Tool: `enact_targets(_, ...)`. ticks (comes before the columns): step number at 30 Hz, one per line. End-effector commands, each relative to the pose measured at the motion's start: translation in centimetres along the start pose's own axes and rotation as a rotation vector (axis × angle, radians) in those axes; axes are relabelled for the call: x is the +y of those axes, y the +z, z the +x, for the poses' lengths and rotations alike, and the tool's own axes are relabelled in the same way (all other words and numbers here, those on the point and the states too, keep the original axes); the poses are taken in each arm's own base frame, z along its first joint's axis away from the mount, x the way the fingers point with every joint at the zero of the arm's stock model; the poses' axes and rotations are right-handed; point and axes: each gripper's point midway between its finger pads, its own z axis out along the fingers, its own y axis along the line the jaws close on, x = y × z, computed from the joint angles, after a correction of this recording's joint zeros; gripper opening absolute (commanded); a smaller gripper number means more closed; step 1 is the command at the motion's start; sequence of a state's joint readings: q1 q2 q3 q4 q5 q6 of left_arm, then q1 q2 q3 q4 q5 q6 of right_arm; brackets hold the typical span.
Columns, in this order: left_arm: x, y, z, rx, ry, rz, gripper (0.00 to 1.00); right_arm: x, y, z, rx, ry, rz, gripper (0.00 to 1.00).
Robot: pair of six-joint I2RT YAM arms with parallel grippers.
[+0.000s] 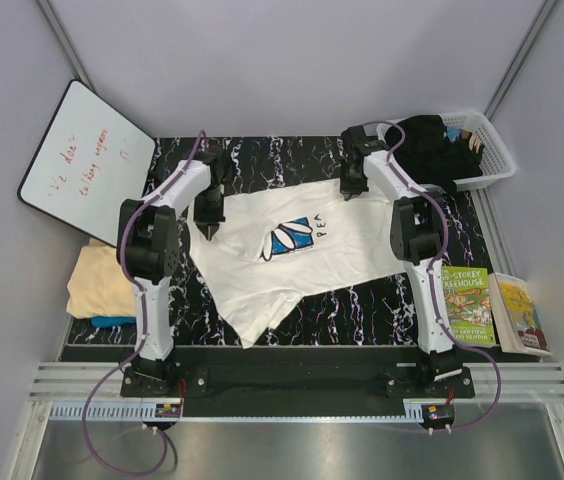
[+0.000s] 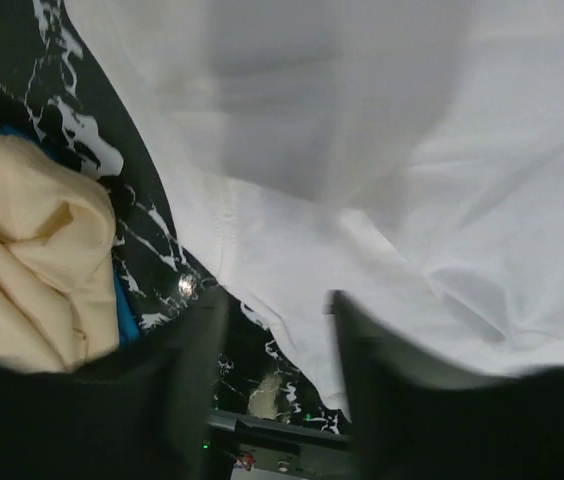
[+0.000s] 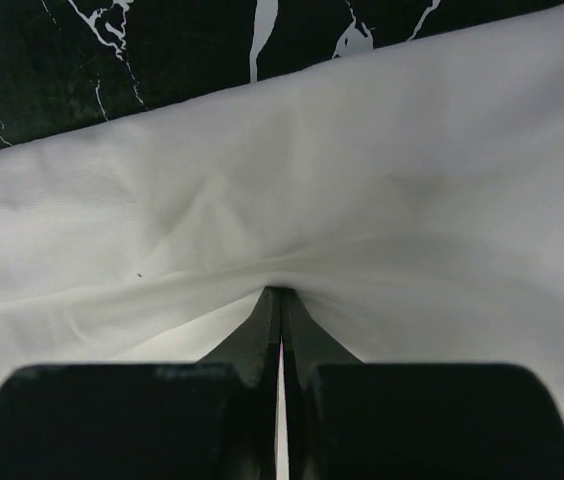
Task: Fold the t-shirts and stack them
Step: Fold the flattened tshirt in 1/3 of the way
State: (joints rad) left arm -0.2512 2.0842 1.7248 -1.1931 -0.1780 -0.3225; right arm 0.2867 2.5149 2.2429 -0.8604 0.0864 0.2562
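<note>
A large white t-shirt (image 1: 252,250) with a blue daisy print (image 1: 292,238) lies spread on the black marbled table (image 1: 362,305). My left gripper (image 1: 209,226) hovers at the shirt's left edge. In the left wrist view its blurred jaws (image 2: 277,305) stand apart over the hem of the white cloth (image 2: 382,180). My right gripper (image 1: 352,186) is at the shirt's far right part. In the right wrist view it is shut (image 3: 281,292) on a puckered fold of the white t-shirt (image 3: 262,180). A pale peach t-shirt (image 1: 97,280) (image 2: 22,260) lies crumpled at the table's left edge on a teal-blue one (image 1: 112,321) (image 2: 122,312).
A whiteboard (image 1: 87,160) leans at the back left. A white basket (image 1: 487,165) with dark items stands at the back right. Two books (image 1: 467,305) (image 1: 522,315) lie on the right side. Grey walls close the table in.
</note>
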Motion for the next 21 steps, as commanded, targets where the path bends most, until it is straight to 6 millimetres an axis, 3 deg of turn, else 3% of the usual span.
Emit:
enact_targets(1, -1.7, 0.0, -2.9, -0.019, -0.005, 0.055, 0.00, -1.5, -0.2, 2.4, 0.096, -0.049, -0.001, 0.00)
enact_targets(5, -2.9, 0.3, -4.1, -0.005, -0.014, 0.086, 0.00, 1.4, -5.4, -0.8, -0.001, -0.033, -0.158, 0.01)
enact_targets(12, -3.8, 4.1, -3.3, 0.114, -0.038, 0.057, 0.00, 3.6, -12.3, -4.2, -0.125, -0.006, -0.289, 0.06)
enact_targets(14, -3.7, 4.2, -4.0, 0.102, -0.054, 0.036, 0.00, 4.1, -14.8, -5.1, -0.165, 0.001, -0.325, 0.07)
enact_targets(17, -3.8, 4.2, -5.5, 0.072, -0.079, 0.022, 0.00, 4.6, -18.1, -6.2, -0.222, -0.002, -0.367, 0.19)
enact_targets(18, -4.0, 4.1, -6.6, 0.047, -0.089, 0.026, 0.00, 4.5, -18.9, -6.3, -0.232, -0.004, -0.373, 0.32)
enact_targets(21, -4.3, 4.2, -8.7, -0.002, -0.122, 0.039, 0.00, 4.2, -22.0, -6.5, -0.274, -0.020, -0.375, 0.41)
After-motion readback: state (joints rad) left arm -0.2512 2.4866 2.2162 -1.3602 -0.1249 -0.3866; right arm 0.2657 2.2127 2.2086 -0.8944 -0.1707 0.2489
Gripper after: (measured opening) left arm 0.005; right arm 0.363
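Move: The patch of white t-shirt for the left fingers lies about 6 cm ahead of the left hand, 3 cm to its right and 5 cm below; the blue flower print is about 4 cm ahead and 18 cm right, the cream cloth roughly 11 cm back and 22 cm left. The right hand's shut fingers already rest on the shirt; from them the flower is some 14 cm back and 14 cm left, the shirt's far edge about 5 cm straight ahead. Finish shutting the left gripper above the t-shirt while bringing it forward about 6 cm, slightly right and down some 4 cm, until its closed tips meet the cloth, then slide them on forward at that height. Ease the right fingertips back, then lift them off the shirt, straight up about 15 cm with a slight drift left, tilting the wrist and starting to open the fingers. ##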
